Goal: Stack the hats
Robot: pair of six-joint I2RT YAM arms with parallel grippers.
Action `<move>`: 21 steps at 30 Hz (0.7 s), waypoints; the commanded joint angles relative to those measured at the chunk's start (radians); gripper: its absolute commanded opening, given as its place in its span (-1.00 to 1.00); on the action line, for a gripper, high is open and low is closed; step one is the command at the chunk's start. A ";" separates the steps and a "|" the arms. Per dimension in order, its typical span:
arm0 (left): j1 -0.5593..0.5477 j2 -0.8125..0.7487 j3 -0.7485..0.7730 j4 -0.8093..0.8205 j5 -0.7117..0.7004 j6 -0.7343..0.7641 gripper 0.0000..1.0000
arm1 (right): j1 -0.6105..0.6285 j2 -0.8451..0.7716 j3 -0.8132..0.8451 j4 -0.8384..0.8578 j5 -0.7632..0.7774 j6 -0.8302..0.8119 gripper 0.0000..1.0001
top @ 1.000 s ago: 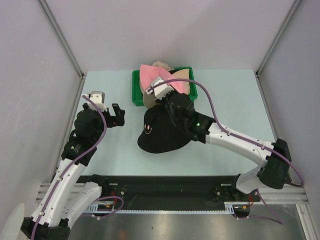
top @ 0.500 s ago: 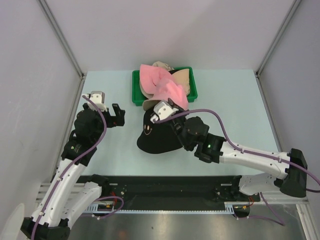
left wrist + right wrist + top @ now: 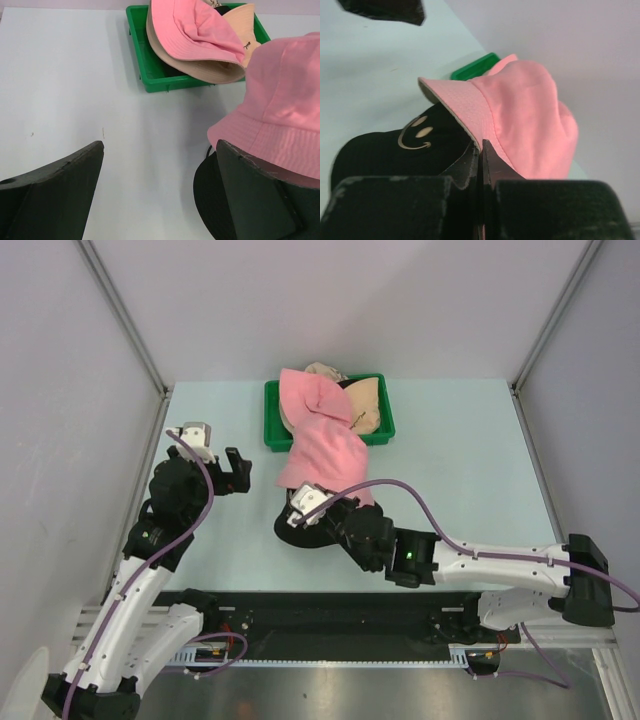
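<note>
My right gripper [image 3: 318, 498] is shut on the brim of a pink hat [image 3: 330, 452], which hangs stretched over a black hat [image 3: 296, 536] with a smiley mark. In the right wrist view the jaws [image 3: 481, 146] pinch the pink brim [image 3: 455, 107] just above the black hat [image 3: 385, 150]. Another pink hat [image 3: 190, 25] and a beige hat [image 3: 366, 400] lie in the green tray [image 3: 272, 430]. My left gripper [image 3: 236, 470] is open and empty, left of the black hat, over bare table [image 3: 160, 145].
The green tray stands at the back middle of the table, and its near wall shows in the left wrist view [image 3: 150, 75]. Grey walls close in the left, right and back sides.
My right gripper has drawn back toward the near edge, pulling the pink hat out of the tray and over the black hat. The left arm has not moved.
</note>
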 commanded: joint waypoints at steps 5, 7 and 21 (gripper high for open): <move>-0.004 -0.011 -0.005 0.023 0.015 -0.025 1.00 | 0.046 0.020 -0.021 -0.116 -0.101 0.283 -1.00; -0.004 -0.008 -0.005 0.024 0.024 -0.031 0.99 | 0.062 0.024 -0.035 -0.132 -0.106 0.324 -1.00; -0.008 0.004 -0.226 0.192 0.207 -0.388 0.99 | 0.137 0.021 -0.124 -0.243 -0.071 0.519 -1.00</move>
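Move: Its near-left brim still shut in the right fingers, the pink hat hangs over the black hat on the wire stand; the black hat's middle lies roughly 9 cm ahead of that hand, 7 cm to its right and 11 cm below. Farther out, the green box is some 33 cm ahead, 7 cm right and 27 cm down. From the empty left hand the black hat is about 3 cm ahead, 17 cm right and 8 cm lower. Down about 10 cm and back some 6 cm, the right hand goes, keeping its pinch on the pink brim and tipping its fingers down by 20 degrees, drawing the pink hat down over the black one. Late on, the open left hand sinks roughly 5 cm and shifts right towards the hats, rolling its right side up. ##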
